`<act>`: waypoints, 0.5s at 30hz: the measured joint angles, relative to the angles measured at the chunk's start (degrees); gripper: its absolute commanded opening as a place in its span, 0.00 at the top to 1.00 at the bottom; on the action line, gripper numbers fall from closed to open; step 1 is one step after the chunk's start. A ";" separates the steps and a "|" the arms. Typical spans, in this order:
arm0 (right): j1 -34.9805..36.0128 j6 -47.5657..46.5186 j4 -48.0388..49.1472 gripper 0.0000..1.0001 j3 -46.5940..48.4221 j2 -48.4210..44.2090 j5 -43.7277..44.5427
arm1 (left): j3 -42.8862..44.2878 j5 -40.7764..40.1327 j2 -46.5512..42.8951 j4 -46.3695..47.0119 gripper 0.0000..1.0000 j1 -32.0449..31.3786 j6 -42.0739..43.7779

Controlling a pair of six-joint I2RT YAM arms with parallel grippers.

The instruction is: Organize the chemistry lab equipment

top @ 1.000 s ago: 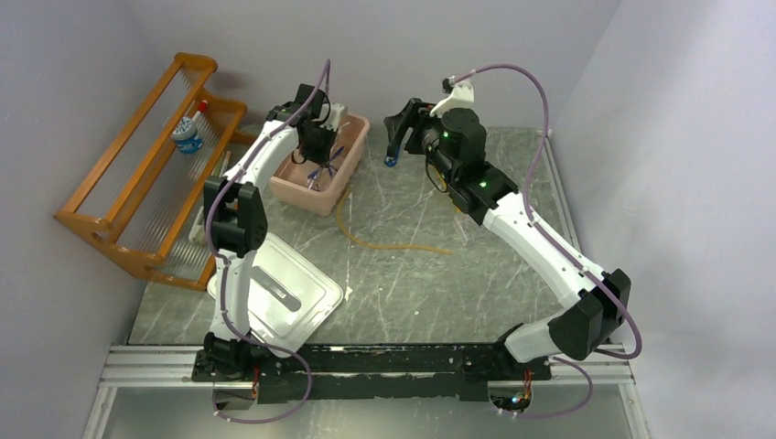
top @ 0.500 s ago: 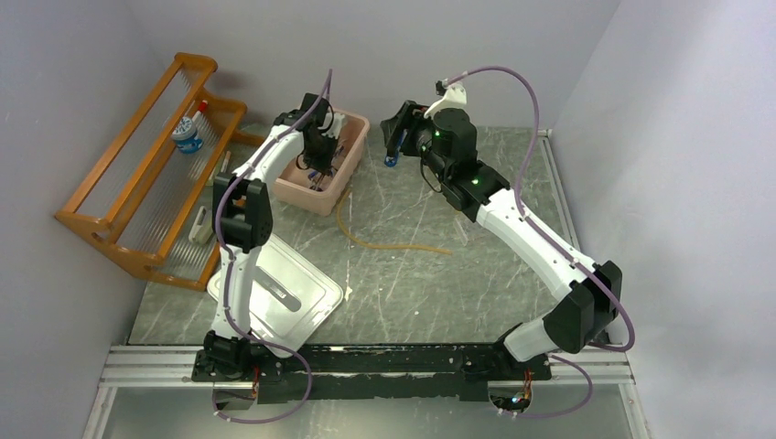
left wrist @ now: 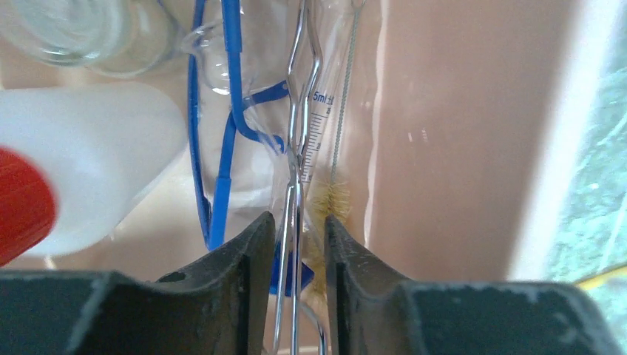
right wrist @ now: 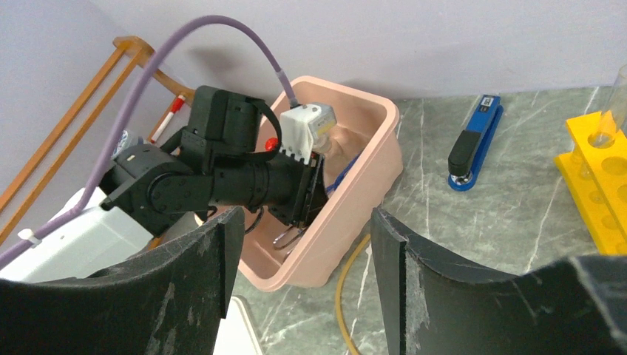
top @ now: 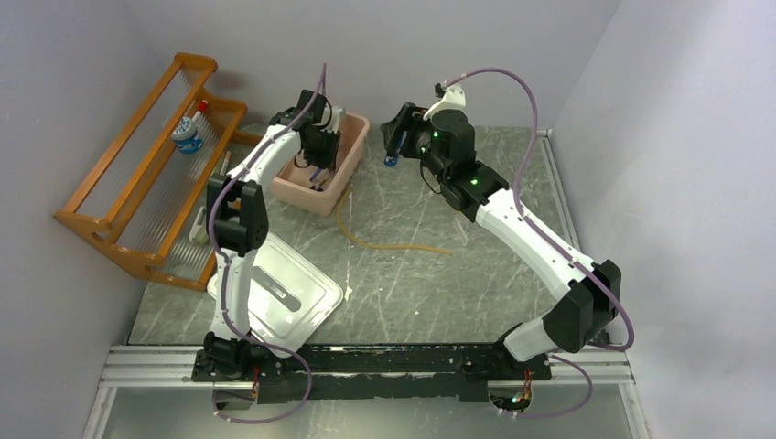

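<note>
My left gripper [top: 318, 154] reaches down into the pink tub [top: 322, 199]. In the left wrist view its jaws [left wrist: 299, 222] stand slightly apart, open. A thin metal wire tool [left wrist: 299, 111] lies loose in the gap between them. Beside it in the tub lie blue plastic tongs [left wrist: 225, 148], a graduated glass tube [left wrist: 319, 122], a bristle brush [left wrist: 338, 211] and a white red-capped squeeze bottle [left wrist: 96, 163]. A tan rubber hose [top: 384, 242] curves over the table in front of the tub. My right gripper [top: 395, 137] hovers open and empty right of the tub [right wrist: 347, 214], fingertips [right wrist: 307, 218] wide apart.
A blue clip-like tool [right wrist: 473, 144] lies on the table right of the tub, and a yellow holed rack [right wrist: 599, 177] stands at the right. The wooden rack [top: 137, 174] at the left carries a small blue-capped jar [top: 187, 137]. The grey-white lid [top: 284, 293] rests near my left base.
My left gripper has come down into the tub and its jaws have parted, letting go of the metal tool. My right gripper has barely moved.
</note>
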 measured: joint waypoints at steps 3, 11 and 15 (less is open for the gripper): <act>0.00 -0.85 -0.44 0.31 -1.20 -0.09 0.33 | 0.00 0.00 -3.02 0.00 0.57 0.00 -0.57; 0.59 -5.53 -5.29 0.31 -5.29 2.29 0.13 | -5.03 0.00 -18.80 2.78 0.44 0.00 -1.95; 4.55 -9.01 -7.56 0.32 -6.69 7.26 1.51 | -12.46 -0.28 -28.48 6.08 0.41 0.00 -2.97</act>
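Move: The tongs lie in the pink tub, already let go, between the left fingers; their middle is some 4 cm ahead, 2 cm right and 2 cm below, with the wash bottle roughly 7 cm ahead and 5 cm left, about level in height. The tan tubing's middle is about 9 cm back, 3 cm left and 35 cm below the right hand. From that hand, about 30 cm down, the tub's middle is 14 cm ahead and 18 cm left, the yellow rack 14 cm ahead and 13 cm right. The tongs, already freed, are left in the tub as the left hand lifts straight up off them, opening wider, then eases back as well, some 18 cm up in all with about 20 degrees of wrist tilt. Empty and open, the right hand meanwhile sinks about 15 cm towards the tan tubing, speeding up, tipping its fingers down and rolling, and slips slightly back and left near the end. ##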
